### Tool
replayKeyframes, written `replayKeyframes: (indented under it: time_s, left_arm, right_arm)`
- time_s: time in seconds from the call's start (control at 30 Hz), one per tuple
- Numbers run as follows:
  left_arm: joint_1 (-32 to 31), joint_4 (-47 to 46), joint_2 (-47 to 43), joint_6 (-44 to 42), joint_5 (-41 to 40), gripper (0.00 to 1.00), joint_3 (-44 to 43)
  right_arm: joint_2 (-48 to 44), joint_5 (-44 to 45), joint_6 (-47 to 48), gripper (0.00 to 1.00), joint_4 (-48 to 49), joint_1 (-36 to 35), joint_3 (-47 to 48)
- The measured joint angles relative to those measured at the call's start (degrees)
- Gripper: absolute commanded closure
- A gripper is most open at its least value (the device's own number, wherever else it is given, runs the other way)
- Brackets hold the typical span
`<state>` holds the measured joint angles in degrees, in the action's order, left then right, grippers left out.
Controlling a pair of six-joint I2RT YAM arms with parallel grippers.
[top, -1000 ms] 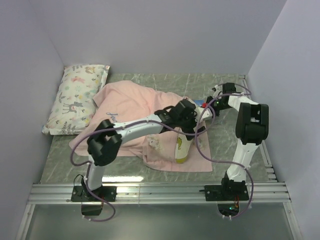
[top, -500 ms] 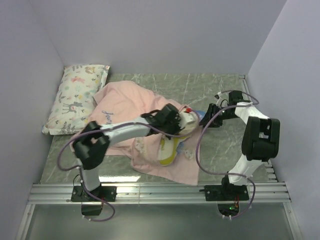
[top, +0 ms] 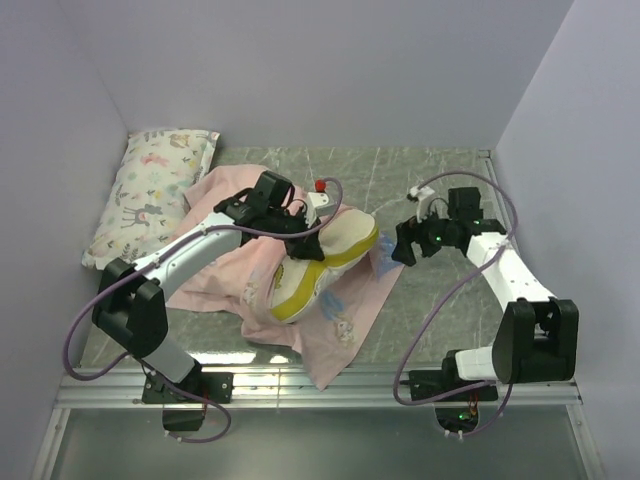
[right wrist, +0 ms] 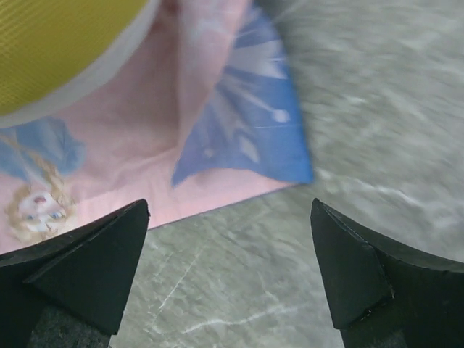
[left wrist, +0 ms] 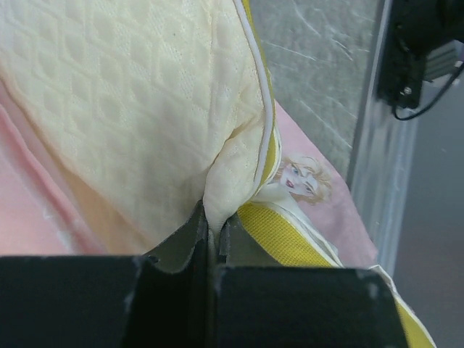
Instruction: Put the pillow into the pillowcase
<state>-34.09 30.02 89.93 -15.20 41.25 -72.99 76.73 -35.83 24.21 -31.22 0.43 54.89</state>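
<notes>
The cream dimpled pillow with its yellow side band lies tilted on the pink pillowcase, its far end raised. My left gripper is shut on a pinch of the pillow's cream cover, just above the yellow band; the pinched fold sits between my fingertips. Pink pillowcase fabric with a printed face lies under it. My right gripper hovers open over bare table, just short of the pillowcase's blue corner, with nothing between its fingers.
A smaller white pillow with animal and flower print leans in the back left corner. Lilac walls close in three sides. A metal rail runs along the near edge. Grey marbled tabletop shows at the back right.
My left gripper closed on the pillow and swung left and back, dragging pillow and pillowcase with it. My right gripper opened wide and now hangs off the pillowcase's corner.
</notes>
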Motion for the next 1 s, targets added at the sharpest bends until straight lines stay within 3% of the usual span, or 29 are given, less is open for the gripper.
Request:
replayKeyframes:
  time_s: [0.3,0.53,0.57,0.63,0.67,0.77,0.87,1.0]
  left_arm:
    - [2.8,4.6,1.2,-0.1,6.5,1.0,-2.3]
    - [5.0,5.5,1.2,-0.2,10.1,1.0,-2.9]
    - [5.3,5.5,1.2,-0.2,10.6,1.0,-2.9]
    - [6.0,5.4,1.2,-0.1,11.5,1.0,-2.9]
    - [6.3,5.4,1.2,0.1,11.5,1.0,-2.9]
    - [6.6,2.6,1.0,2.9,10.5,1.0,-1.8]
    - [4.9,-0.9,0.8,5.2,3.5,1.0,0.0]
    - [0.3,-6.6,2.6,9.0,-10.2,1.0,1.6]
  right_arm:
    - [2.1,1.0,4.9,0.0,6.5,-9.3,-5.1]
    - [15.5,9.7,-1.4,0.03,12.4,-12.6,-2.0]
    - [17.5,10.0,-2.3,0.28,12.4,-12.6,-0.8]
    - [20.1,9.6,-3.4,0.61,12.3,-12.6,0.6]
    - [20.6,9.4,-3.8,1.0,12.0,-12.6,1.1]
    - [21.0,4.2,-4.9,1.0,7.8,-11.7,3.1]
    - [20.4,-5.0,-4.2,1.0,1.3,-8.1,5.1]
    - [16.7,-18.8,1.0,1.0,-14.6,5.4,8.3]
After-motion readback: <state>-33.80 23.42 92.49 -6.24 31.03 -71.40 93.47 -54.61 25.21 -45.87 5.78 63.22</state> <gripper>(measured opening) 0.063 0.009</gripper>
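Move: The blue-printed corner of the pillowcase lies about 5 cm left and 2 cm ahead of the right hand, some 10 cm below it. The pillow's right end is about 11 cm left, 2 cm ahead and 4 cm lower; the doll print on the case is roughly 16 cm left, 12 cm back and 11 cm below. From the left hand, already pinching the pillow's middle, that corner is about 16 cm right, 4 cm ahead and 14 cm down. The blue corner of the pillowcase gets pinched by the open right hand, which sinks about 10 cm while going some 5 cm left, shuts on the cloth, then lifts it about 8 cm, drawing it right and slightly back. The left hand keeps its grip on the pillow, easing up and left a couple of centimetres, then pushing forward and down about 4 cm with a slight counter-clockwise turn. ##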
